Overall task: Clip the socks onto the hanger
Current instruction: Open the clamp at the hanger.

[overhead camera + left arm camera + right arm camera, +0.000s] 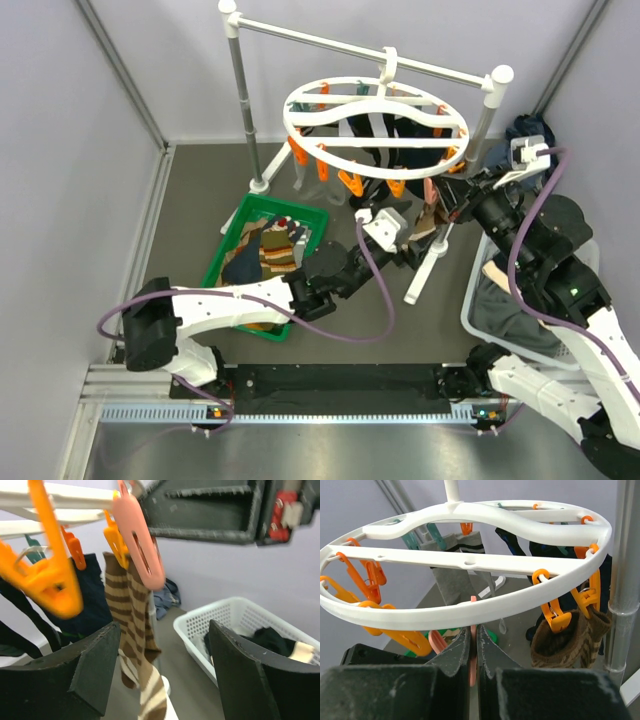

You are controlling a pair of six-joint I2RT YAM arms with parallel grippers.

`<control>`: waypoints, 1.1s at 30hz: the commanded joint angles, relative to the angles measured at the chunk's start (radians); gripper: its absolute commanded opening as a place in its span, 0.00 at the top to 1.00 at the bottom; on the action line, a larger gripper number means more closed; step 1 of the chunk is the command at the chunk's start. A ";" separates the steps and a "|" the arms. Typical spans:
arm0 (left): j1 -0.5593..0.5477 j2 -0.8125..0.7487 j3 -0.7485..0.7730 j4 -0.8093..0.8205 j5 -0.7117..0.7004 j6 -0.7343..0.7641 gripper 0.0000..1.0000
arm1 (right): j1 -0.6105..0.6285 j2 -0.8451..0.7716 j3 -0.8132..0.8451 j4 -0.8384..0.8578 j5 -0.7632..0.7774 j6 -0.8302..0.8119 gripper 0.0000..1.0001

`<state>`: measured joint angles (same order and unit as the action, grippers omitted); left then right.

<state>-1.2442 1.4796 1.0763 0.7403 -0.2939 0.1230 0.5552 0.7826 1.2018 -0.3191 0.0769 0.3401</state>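
The white ring hanger (375,125) (470,612) hangs from the rail, with orange clips and several socks clipped to it. My right gripper (440,205) (474,630) is shut on a pink clip (473,655) (142,540) under the ring's near edge. A brown striped sock (135,610) hangs just beside that clip and an orange clip (116,540); I cannot tell which one holds it. My left gripper (418,252) (164,630) is open below, the sock dangling beyond its fingers, untouched. Grey socks (447,580) and a brown sock (565,640) hang clipped.
A green tray (232,232) with more socks lies on the floor at the left. At the right stands a white lattice basket (470,300) (200,625) holding dark cloth. The rail stand's posts (240,90) flank the hanger, and a dark cloth bundle (530,130) lies at the back right.
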 commanded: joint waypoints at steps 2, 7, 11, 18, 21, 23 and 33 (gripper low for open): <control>-0.001 0.047 0.129 0.064 -0.068 0.038 0.27 | -0.001 -0.025 -0.022 0.058 -0.002 -0.027 1.00; -0.001 0.108 0.178 0.080 -0.121 0.032 0.33 | -0.003 -0.032 -0.039 0.072 -0.009 -0.027 1.00; 0.000 0.126 0.188 0.113 -0.129 0.030 0.40 | -0.003 -0.040 -0.050 0.075 -0.011 -0.027 1.00; 0.017 0.123 0.183 0.133 -0.133 -0.028 0.52 | -0.003 -0.055 -0.064 0.084 -0.005 -0.036 1.00; 0.017 0.122 0.188 0.139 -0.125 -0.042 0.54 | -0.003 -0.063 -0.073 0.089 -0.002 -0.036 1.00; 0.017 0.122 0.191 0.148 -0.126 -0.054 0.54 | -0.001 -0.063 -0.079 0.089 0.000 -0.036 1.00; 0.017 0.120 0.194 0.156 -0.106 -0.108 0.54 | -0.003 -0.071 -0.103 0.103 0.004 -0.032 1.00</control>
<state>-1.2301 1.6131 1.2308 0.8192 -0.4118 0.0467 0.5552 0.7273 1.1038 -0.2298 0.0776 0.3153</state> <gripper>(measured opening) 0.459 0.017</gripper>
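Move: The pink clamp's free handle is roughly 4 cm ahead of the left hand, 3 cm to its right and 4 cm above. An orange clamp hangs about 7 cm to the left of the pink one, and the clamp holding the striped sock about 6 cm farther out and 6 cm to the right of it. The pink clamp is already between the right hand's shut fingers. Left hand eases about 3 cm forward and up, half-closing around the pink clamp's free handle; right keeps its pinch. ##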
